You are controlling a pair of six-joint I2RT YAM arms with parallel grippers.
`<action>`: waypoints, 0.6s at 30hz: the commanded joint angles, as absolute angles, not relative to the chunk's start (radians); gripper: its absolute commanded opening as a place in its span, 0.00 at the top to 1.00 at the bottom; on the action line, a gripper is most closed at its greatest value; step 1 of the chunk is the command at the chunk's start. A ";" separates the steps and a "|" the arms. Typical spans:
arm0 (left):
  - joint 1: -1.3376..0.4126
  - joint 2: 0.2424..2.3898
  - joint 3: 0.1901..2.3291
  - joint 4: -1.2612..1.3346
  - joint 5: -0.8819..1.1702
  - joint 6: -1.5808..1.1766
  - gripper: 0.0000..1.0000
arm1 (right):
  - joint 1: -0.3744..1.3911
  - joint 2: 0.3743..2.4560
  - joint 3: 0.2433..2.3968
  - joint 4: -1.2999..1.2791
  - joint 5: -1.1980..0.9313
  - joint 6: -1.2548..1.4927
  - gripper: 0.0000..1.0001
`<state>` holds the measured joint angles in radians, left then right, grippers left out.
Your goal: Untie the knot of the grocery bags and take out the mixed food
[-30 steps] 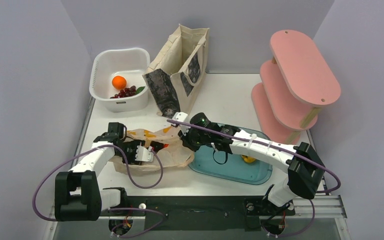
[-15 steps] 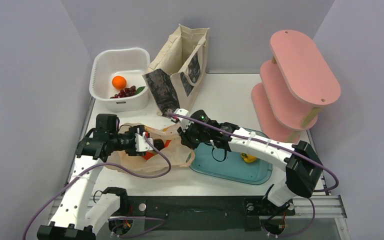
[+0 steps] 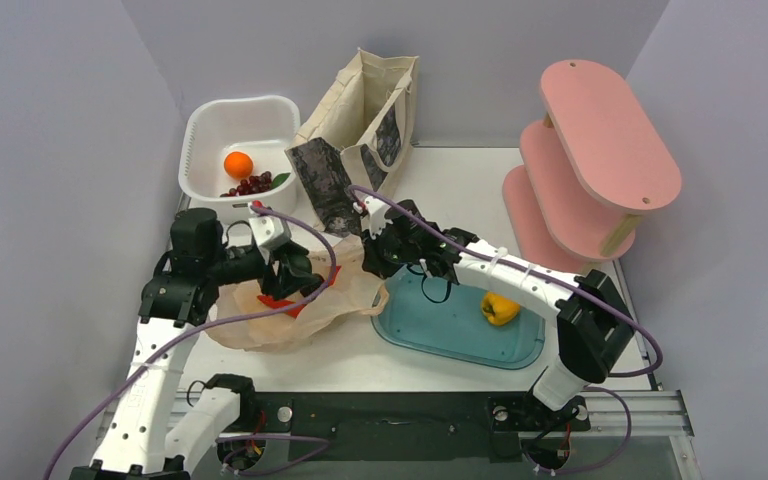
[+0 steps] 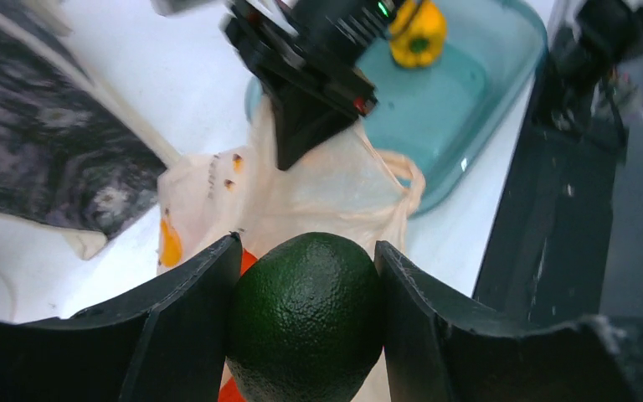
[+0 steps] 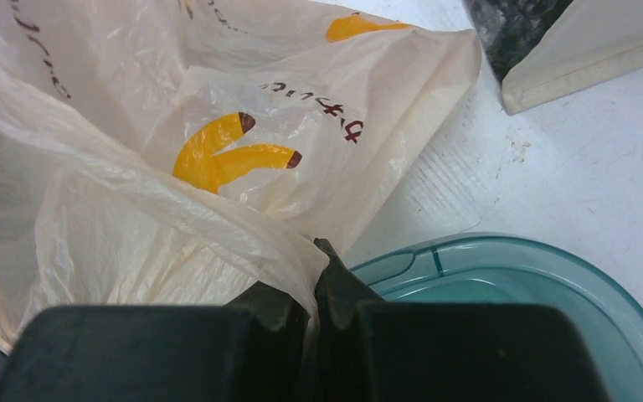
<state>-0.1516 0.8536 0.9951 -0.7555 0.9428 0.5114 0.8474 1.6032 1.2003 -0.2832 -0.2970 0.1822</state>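
Note:
My left gripper (image 3: pixel 295 272) (image 4: pixel 307 244) is shut on a dark green avocado (image 4: pixel 306 314), one finger on each side, and holds it in the air above the crinkly peach plastic bag (image 3: pixel 300 322) (image 4: pixel 335 180). An orange-red thing (image 3: pixel 278 304) shows in the bag below it. My right gripper (image 3: pixel 375 262) (image 5: pixel 314 276) is shut on a fold of that bag's edge (image 5: pixel 243 230), holding it up beside the teal tray. The knot is out of view. The cream canvas tote (image 3: pixel 360 120) (image 4: pixel 42 151) stands open behind.
The teal tray (image 3: pixel 440 335) (image 5: pixel 502 276) holds a yellow bell pepper (image 3: pixel 498 308) (image 4: pixel 419 29). A white basin (image 3: pixel 200 125) at the back left holds an orange fruit (image 3: pixel 238 163) and dark grapes. A pink tiered shelf (image 3: pixel 595 150) stands at the right.
My left arm has risen out of the plastic bag and swung back, carrying the avocado. The right gripper has shifted a little towards the tote, still pinching the bag's edge.

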 commanded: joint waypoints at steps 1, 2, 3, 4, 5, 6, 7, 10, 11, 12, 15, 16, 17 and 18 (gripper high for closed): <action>-0.056 0.865 1.059 -0.341 0.963 -0.003 1.00 | 0.838 1.609 1.245 -0.229 -0.330 0.210 1.00; -0.037 0.896 1.084 -0.245 0.958 -0.114 1.00 | 0.839 1.607 1.232 -0.226 -0.333 0.207 1.00; -0.013 0.916 1.106 -0.221 0.918 -0.149 1.00 | 0.841 1.602 1.224 -0.225 -0.334 0.205 1.00; 0.007 0.961 1.156 -0.204 0.889 -0.185 1.00 | 0.843 1.598 1.210 -0.220 -0.334 0.201 1.00; 0.033 0.982 1.184 -0.204 0.835 -0.193 1.00 | 0.845 1.590 1.204 -0.218 -0.333 0.200 1.00; 0.045 1.022 1.233 -0.200 0.814 -0.201 1.00 | 0.845 1.587 1.193 -0.215 -0.332 0.197 1.00; 0.065 1.041 1.252 -0.197 0.787 -0.203 1.00 | 0.845 1.580 1.189 -0.213 -0.331 0.197 1.00; 0.093 1.106 1.313 -0.173 0.823 -0.204 1.00 | 0.846 1.571 1.183 -0.209 -0.328 0.191 1.00; 0.095 1.109 1.313 -0.162 0.881 -0.203 1.00 | 0.844 1.570 1.182 -0.210 -0.328 0.191 1.00; 0.095 1.101 1.294 -0.123 0.910 -0.205 1.00 | 0.841 1.570 1.184 -0.210 -0.328 0.190 1.00; 0.054 1.045 1.215 -0.054 0.996 -0.180 1.00 | 0.833 1.573 1.188 -0.208 -0.332 0.191 1.00; 0.038 1.013 1.181 -0.049 1.021 -0.149 1.00 | 0.825 1.579 1.193 -0.205 -0.342 0.198 1.00; -0.001 1.000 1.158 -0.068 1.031 -0.103 1.00 | 0.817 1.583 1.201 -0.204 -0.354 0.207 1.00; -0.057 0.971 1.148 -0.085 1.027 -0.074 1.00 | 0.814 1.595 1.206 -0.203 -0.361 0.212 1.00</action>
<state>0.0578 1.0664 1.1957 -0.1513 0.9253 -0.1513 0.8330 1.6131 1.1824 -0.2546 -0.3252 0.1959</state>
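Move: The left hand already holds a dark green fruit. The white bin, the likely goal, lies some 29 cm ahead, 13 cm to its left and 20 cm below. The open plastic grocery bag is almost straight beneath it, about 18 cm down, and the canvas bag stands roughly 25 cm ahead and 10 cm to the right. From the right hand, the bin is about 29 cm ahead and 27 cm left. The left hand lifts its dark green fruit 13 cm, 11 forward, away from the bag; the right still pinches the rim. ##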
